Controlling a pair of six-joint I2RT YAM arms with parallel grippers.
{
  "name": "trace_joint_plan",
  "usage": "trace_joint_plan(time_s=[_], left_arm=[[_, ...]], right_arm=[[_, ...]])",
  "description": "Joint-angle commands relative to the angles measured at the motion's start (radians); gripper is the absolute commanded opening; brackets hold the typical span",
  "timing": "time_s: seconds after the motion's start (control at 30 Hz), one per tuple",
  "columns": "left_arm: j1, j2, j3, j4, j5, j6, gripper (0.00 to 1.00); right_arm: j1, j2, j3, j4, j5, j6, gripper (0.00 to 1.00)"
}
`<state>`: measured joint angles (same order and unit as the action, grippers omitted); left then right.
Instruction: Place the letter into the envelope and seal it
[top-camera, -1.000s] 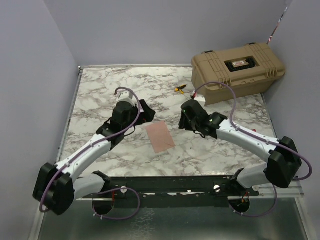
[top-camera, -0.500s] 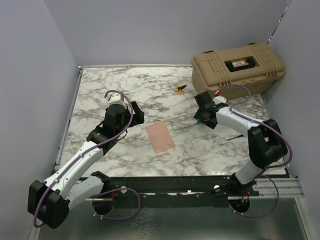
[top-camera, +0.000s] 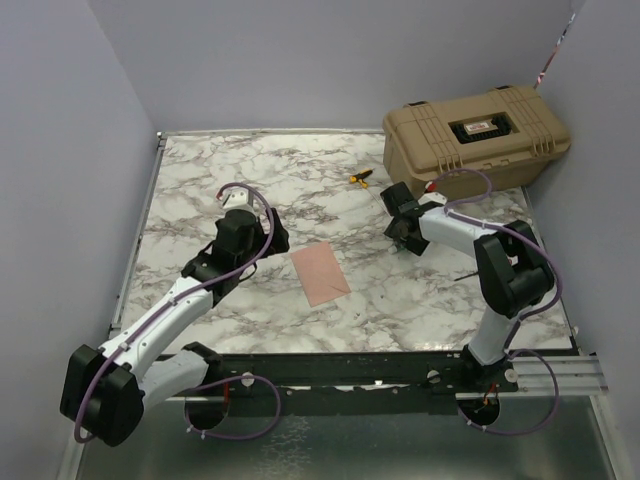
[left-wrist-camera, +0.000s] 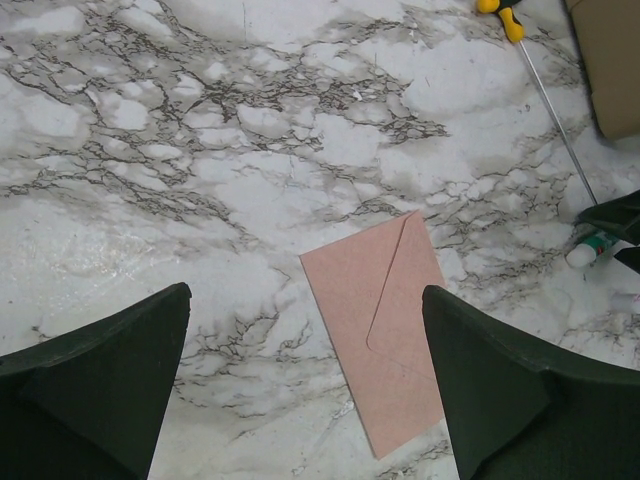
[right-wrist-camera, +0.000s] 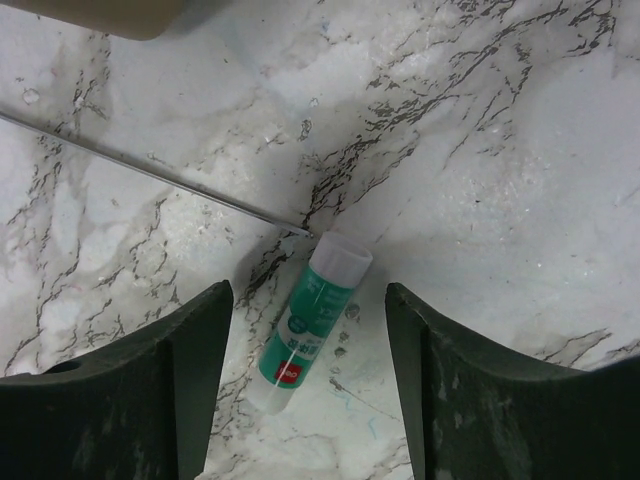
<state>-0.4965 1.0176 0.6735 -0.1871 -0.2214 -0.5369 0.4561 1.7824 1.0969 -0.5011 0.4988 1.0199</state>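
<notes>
The salmon-tan envelope (top-camera: 320, 273) lies flat on the marble table, its pointed flap folded down onto the body (left-wrist-camera: 375, 330). The letter is out of view. My left gripper (top-camera: 275, 238) hovers just left of the envelope, open wide with nothing between its fingers (left-wrist-camera: 305, 295). My right gripper (top-camera: 400, 217) hangs to the right, near the tan case, open. A green and white glue stick (right-wrist-camera: 305, 325) lies on the table between its fingers (right-wrist-camera: 308, 290), touched by neither.
A tan hard case (top-camera: 475, 140) stands at the back right of the marble table (top-camera: 200, 180). A yellow-handled screwdriver (top-camera: 358, 178) lies left of it, its thin shaft (right-wrist-camera: 150, 170) running just beyond the glue stick. The glue stick (left-wrist-camera: 585, 250) also shows right of the envelope.
The left gripper drew back a little from the envelope and opened fully. The right arm swung right toward the case, and its jaws widened over the glue stick.
</notes>
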Motion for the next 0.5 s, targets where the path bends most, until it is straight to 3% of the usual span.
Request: trace_joint_plan(time_s=[0.0,0.13,0.47], left_arm=[[0.007,0.022,-0.006,0.021,0.023,0.01,0.99],[0.009,0.04,0.005,0.032,0.046,0.007,0.99],[0.009,0.13,0.056,0.089,0.193,-0.003,0.99]], right_arm=[[-0.01,0.037,0.018,0.017,0.043,0.006,0.64],[-0.012,0.032,-0.007,0.028,0.027,0.013,0.53],[-0.011,-0.021,-0.042,0.045,0.0,0.006,0.15]])
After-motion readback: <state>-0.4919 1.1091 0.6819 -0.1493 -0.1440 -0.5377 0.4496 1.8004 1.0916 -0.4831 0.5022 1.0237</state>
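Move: The glue stick lies right between the right hand's open fingers, its middle under a centimetre back and about 1 cm below. The yellow screwdriver's middle is some 13 cm ahead of the right hand and 7 cm left, its tip beside the stick's cap; the envelope lies about 23 cm left and 8 cm back. From the left hand, the envelope is about 10 cm right, 1 cm back and 14 cm down, with the glue stick some 33 cm right and 6 cm ahead. Settling about half a centimetre lower, the right hand then stays over the glue stick while its fingers close from well open until both pads pinch the stick's barrel. The left hand, still open and empty, sinks about 2 cm and drifts about as far to its right, mostly late on, towards the envelope without touching it. ##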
